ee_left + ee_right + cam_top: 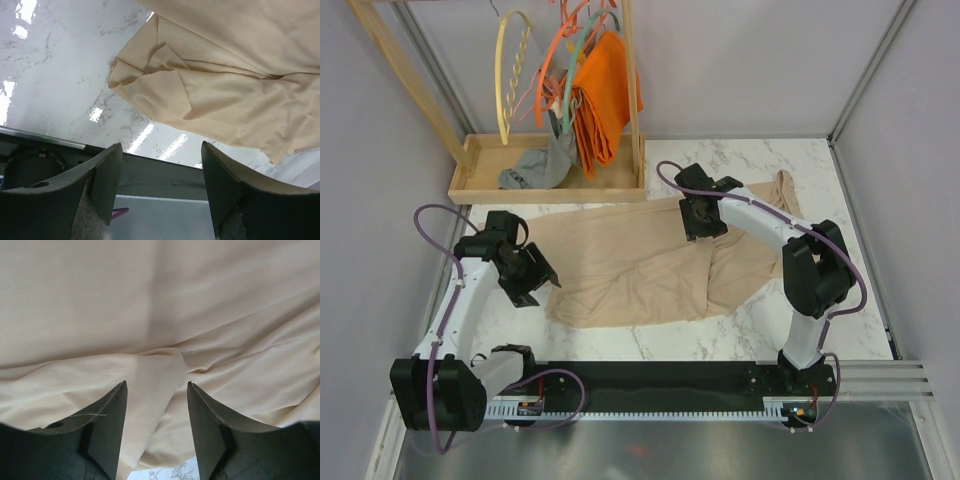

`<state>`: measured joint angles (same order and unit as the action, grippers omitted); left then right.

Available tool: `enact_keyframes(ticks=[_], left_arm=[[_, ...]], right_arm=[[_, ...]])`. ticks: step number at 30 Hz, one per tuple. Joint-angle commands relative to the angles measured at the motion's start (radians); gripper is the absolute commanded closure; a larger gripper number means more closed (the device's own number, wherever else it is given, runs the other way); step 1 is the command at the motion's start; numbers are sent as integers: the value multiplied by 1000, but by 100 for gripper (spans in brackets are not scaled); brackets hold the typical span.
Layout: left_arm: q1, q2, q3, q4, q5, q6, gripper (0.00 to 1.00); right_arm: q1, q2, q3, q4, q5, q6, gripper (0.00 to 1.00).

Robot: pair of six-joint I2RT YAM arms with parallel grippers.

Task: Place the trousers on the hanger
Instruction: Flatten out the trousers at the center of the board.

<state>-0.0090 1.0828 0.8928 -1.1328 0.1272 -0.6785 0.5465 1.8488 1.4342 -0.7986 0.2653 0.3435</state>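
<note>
The beige trousers (pixel 630 265) lie spread and rumpled across the marble table. The pale yellow hanger (pixel 510 80) with its twisted bar hangs on the wooden rack at the back left. My left gripper (pixel 540 280) stands open just off the trousers' left edge. In the left wrist view its fingers (pixel 107 175) hold nothing, and a folded corner of the trousers (pixel 220 85) lies ahead of them. My right gripper (pixel 698 226) hovers over the trousers' upper right part. It is open (pixel 156 425), and a loose fold of the trousers (pixel 160 375) lies between the spread fingers.
A wooden tray (pixel 480 185) under the rack holds a grey garment (pixel 532 168). An orange cloth (pixel 605 95), orange hangers (pixel 552 70) and a teal hanger (pixel 576 62) hang above it. A black rail (pixel 650 380) runs along the table's near edge. Walls close in both sides.
</note>
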Motion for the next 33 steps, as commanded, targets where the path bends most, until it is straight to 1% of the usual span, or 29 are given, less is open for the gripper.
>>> enact_keyframes(ticks=[1, 4, 7, 8, 11, 18, 20, 24, 27, 28, 30, 31, 33], left_arm=[[-20, 15, -15, 71, 69, 69, 29], [-54, 55, -31, 114, 69, 73, 30], [-106, 144, -32, 153, 48, 57, 39], [-135, 190, -29, 166, 22, 53, 40], [-172, 245, -20, 183, -29, 28, 44], [-195, 393, -15, 254, -72, 13, 50], [-198, 422, -9, 261, -67, 16, 55], [-215, 466, -9, 277, -70, 14, 61], [-215, 489, -26, 295, -70, 16, 74], [-215, 493, -26, 297, -70, 20, 83], [-217, 500, -26, 300, -77, 25, 87], [-217, 502, -26, 300, -80, 28, 97], [-217, 499, -23, 294, -95, 34, 98]], right_arm=[[16, -45, 64, -13, -35, -24, 41], [18, -82, 69, -24, -54, -27, 41], [18, -105, 63, -33, -75, -29, 41], [18, -109, 58, -33, -81, -26, 41], [20, -117, 37, -36, -97, -17, 41], [15, -137, 2, -36, -107, -4, 42], [18, -140, 0, -36, -106, -5, 42], [18, -142, -4, -36, -98, -8, 42], [20, -148, -11, -34, -90, -11, 42], [18, -148, -12, -37, -90, -9, 42], [18, -149, -14, -37, -89, -9, 42], [20, -148, -12, -36, -89, -11, 42], [18, -146, -8, -37, -89, -12, 42]])
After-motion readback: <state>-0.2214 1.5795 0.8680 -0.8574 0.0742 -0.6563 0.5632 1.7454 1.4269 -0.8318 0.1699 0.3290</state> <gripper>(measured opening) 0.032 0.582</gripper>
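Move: The left hand is open above the table, with the folded left end of the trousers' near leg about 3 cm ahead, 4 cm to its right and 10 cm below. From that hand, the far leg's left end lies some 14 cm ahead and 16 cm left, and the table's near edge about 11 cm straight back. From the right hand the folded end lies roughly 34 cm left, 14 cm back and 6 cm below. Left hand sinks about 10 cm, easing right, and closes on the near leg's fold; right rises some 3 cm, open. ##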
